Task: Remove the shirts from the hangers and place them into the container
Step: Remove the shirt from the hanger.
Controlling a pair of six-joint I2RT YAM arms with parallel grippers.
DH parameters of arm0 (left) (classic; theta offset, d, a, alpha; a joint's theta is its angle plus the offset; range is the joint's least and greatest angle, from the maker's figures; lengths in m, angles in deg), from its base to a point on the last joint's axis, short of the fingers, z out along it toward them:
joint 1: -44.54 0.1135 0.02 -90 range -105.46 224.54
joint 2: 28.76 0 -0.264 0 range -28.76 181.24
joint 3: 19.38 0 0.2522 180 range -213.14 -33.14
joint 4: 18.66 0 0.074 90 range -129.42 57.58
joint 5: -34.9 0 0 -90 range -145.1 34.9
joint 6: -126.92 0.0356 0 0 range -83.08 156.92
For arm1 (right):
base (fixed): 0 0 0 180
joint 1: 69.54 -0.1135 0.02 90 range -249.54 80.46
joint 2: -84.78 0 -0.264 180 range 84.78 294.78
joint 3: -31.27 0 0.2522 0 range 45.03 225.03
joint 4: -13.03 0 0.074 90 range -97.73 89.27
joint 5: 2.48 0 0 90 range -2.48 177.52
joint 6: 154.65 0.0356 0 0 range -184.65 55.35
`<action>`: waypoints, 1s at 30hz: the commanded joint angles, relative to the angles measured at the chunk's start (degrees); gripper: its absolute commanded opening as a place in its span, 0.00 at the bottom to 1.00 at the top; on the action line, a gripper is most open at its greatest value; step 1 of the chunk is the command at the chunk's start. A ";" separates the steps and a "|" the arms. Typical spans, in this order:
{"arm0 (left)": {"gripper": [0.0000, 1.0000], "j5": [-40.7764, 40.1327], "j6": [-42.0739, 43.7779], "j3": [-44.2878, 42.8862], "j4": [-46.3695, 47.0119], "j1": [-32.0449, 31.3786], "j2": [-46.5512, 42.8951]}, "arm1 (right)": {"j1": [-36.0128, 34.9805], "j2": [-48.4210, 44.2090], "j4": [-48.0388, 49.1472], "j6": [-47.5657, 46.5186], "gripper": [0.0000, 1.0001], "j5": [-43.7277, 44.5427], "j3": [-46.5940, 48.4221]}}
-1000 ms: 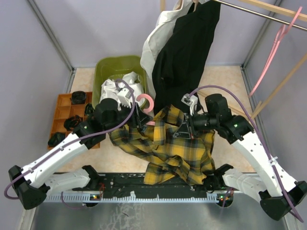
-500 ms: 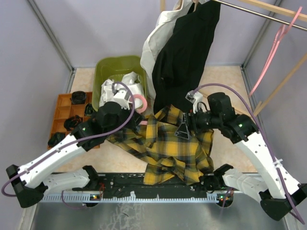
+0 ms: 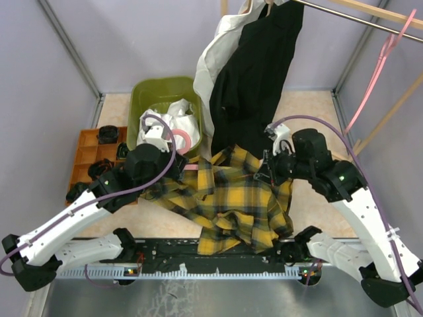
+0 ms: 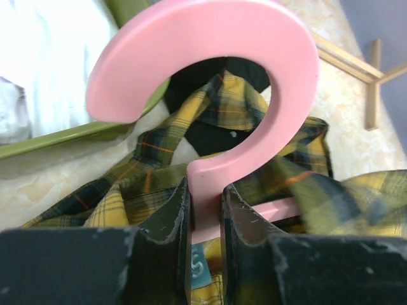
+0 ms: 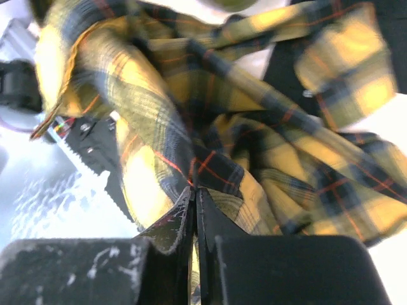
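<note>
The yellow-and-black plaid shirt [image 3: 231, 198] lies bunched between the arms, still on a pink hanger [image 3: 186, 140]. My left gripper [image 3: 180, 166] is shut on this hanger's neck [image 4: 205, 210], just under its hook [image 4: 254, 25]. My right gripper [image 3: 264, 173] is shut on a fold of plaid cloth [image 5: 254, 114], fingertips pressed together [image 5: 196, 190]. The olive-green container [image 3: 155, 92] behind the left arm holds a white shirt [image 3: 175, 115]. A black shirt [image 3: 254, 72] and a cream shirt [image 3: 211, 59] hang from the rail at the back.
An orange compartment tray [image 3: 86, 158] with small dark parts lies left of the container. An empty pink hanger [image 3: 370, 79] hangs from the rail at the right, beside slanting wooden poles [image 3: 390, 109]. Grey walls close in both sides.
My left gripper has carried the hanger hook left, towards the container. My right gripper has shifted right along the plaid shirt, which is now stretched wider between the arms.
</note>
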 commanded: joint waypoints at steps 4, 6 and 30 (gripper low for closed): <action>0.00 -10.53 -0.09 -1.40 -7.39 0.01 -3.34 | 0.11 -5.08 1.07 0.58 0.00 20.84 1.99; 0.00 -11.89 -0.65 -1.12 -7.72 -0.03 -4.80 | 0.06 -4.83 0.31 0.68 0.00 24.84 0.81; 0.00 -3.68 1.71 -1.37 -3.25 0.02 -3.74 | -8.97 0.65 16.56 6.66 0.65 11.39 4.15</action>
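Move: The left hand grips the pink hanger by the base of its hook; the middle of the plaid shirt lies some 15 cm to its right, 5 cm back and about 12 cm lower. The container is roughly 20 cm ahead and 8 cm left of that hand. The right hand is shut on the shirt's far shoulder, with the shirt's middle about 9 cm to its left, 5 cm back and 12 cm below; the hanging black shirt is some 18 cm ahead and 4 cm left of it. The hands draw apart: the left keeps its pinch on the hanger and pulls it about 5 cm left with a slight lift before easing a little back right and down, while the right, fingers shut on the shirt, goes about 5 cm right and 4 cm forward, turning nearly 20 degrees clockwise. The right hand then dips some 3 cm, begins to open and lets go of the cloth, and rises steeply by about 9 cm, swinging back left with its fingers wide. ##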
